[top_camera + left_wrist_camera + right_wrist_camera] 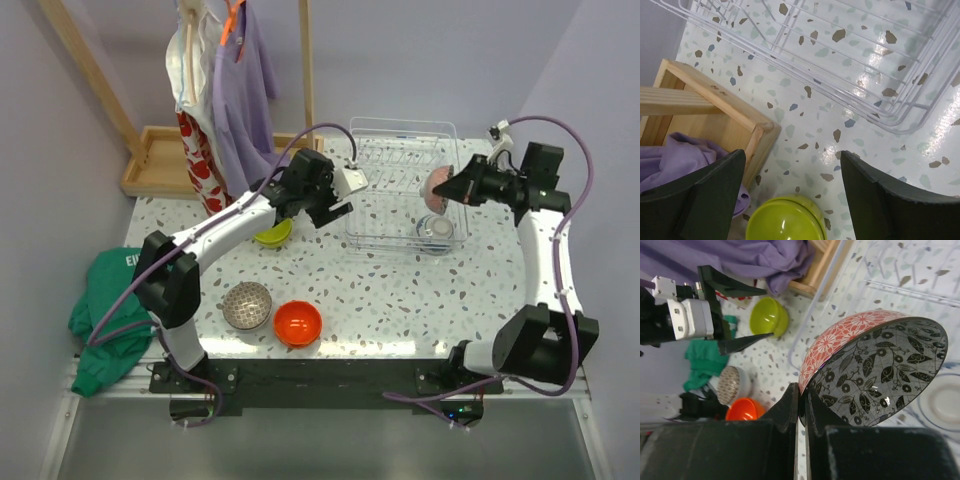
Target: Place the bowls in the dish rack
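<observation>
The clear wire dish rack [382, 165] stands at the back centre of the table. My right gripper [458, 188] is shut on the rim of the patterned bowl [875, 370], pinkish-red outside and leaf-patterned inside, and holds it tilted on edge above the rack's right side. My left gripper [305, 212] is open and hovers over the lime green bowl [785, 220], which sits on the table just left of the rack [840, 60]. The grey speckled bowl [246, 305] and the orange-red bowl [297, 322] sit near the front left.
A round white dish [435, 230] lies in the rack's near right corner. A wooden tray base [160, 160] with posts and hanging purple clothes [240, 90] stands at the back left, its corner [735, 120] close to my left gripper. A green cloth [105, 310] lies at the left edge.
</observation>
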You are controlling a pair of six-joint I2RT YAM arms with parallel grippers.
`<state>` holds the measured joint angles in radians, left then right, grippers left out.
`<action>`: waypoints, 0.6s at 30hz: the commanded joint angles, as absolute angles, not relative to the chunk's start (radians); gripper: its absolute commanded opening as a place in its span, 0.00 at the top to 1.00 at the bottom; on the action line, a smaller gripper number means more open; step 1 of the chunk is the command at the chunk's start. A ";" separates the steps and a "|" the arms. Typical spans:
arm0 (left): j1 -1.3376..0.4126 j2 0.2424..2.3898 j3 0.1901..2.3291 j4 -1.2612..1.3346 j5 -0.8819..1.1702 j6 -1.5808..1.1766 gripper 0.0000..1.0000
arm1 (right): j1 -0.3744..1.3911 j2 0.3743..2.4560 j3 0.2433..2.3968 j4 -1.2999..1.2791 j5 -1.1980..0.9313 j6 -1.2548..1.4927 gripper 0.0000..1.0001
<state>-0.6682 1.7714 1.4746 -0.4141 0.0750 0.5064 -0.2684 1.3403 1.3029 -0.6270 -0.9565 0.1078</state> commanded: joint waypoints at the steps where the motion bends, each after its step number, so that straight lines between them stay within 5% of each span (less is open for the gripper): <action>1: -0.669 1.813 1.584 -0.405 0.080 0.448 0.19 | -0.224 1.383 1.209 -0.149 -1.083 0.475 1.00; 18: -0.704 1.950 1.778 -0.408 0.038 0.448 0.19 | -0.173 1.707 1.229 -0.076 -1.190 0.508 1.00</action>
<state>-0.6983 1.9179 1.6951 -0.4271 0.0628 0.4622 -0.1909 1.6741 1.1778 -0.0929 -1.1183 0.5247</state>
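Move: The red patterned bowl is held by its rim in the right fingers. The open front part of the dish rack, just left of the blue bowl, lies about 10 cm ahead, 4 cm left and 24 cm below the right hand. The blue bowl, already in the rack, sits about 5 cm ahead of this hand, 4 cm right and 25 cm down; the rear tines are about 20 cm ahead, 2 cm left. From the left hand, that open part is roughly 6 cm ahead, 17 cm right and 14 cm below. Lowering the red bowl towards the dish rack, the right hand sinks some 7 cm while carrying it about 6 cm forward and a little left, and rolls about 20 degrees so its left side rises; the fingers keep their pinch on the rim. The empty, open left hand drifts right and forward about 5 cm, rising slightly. ##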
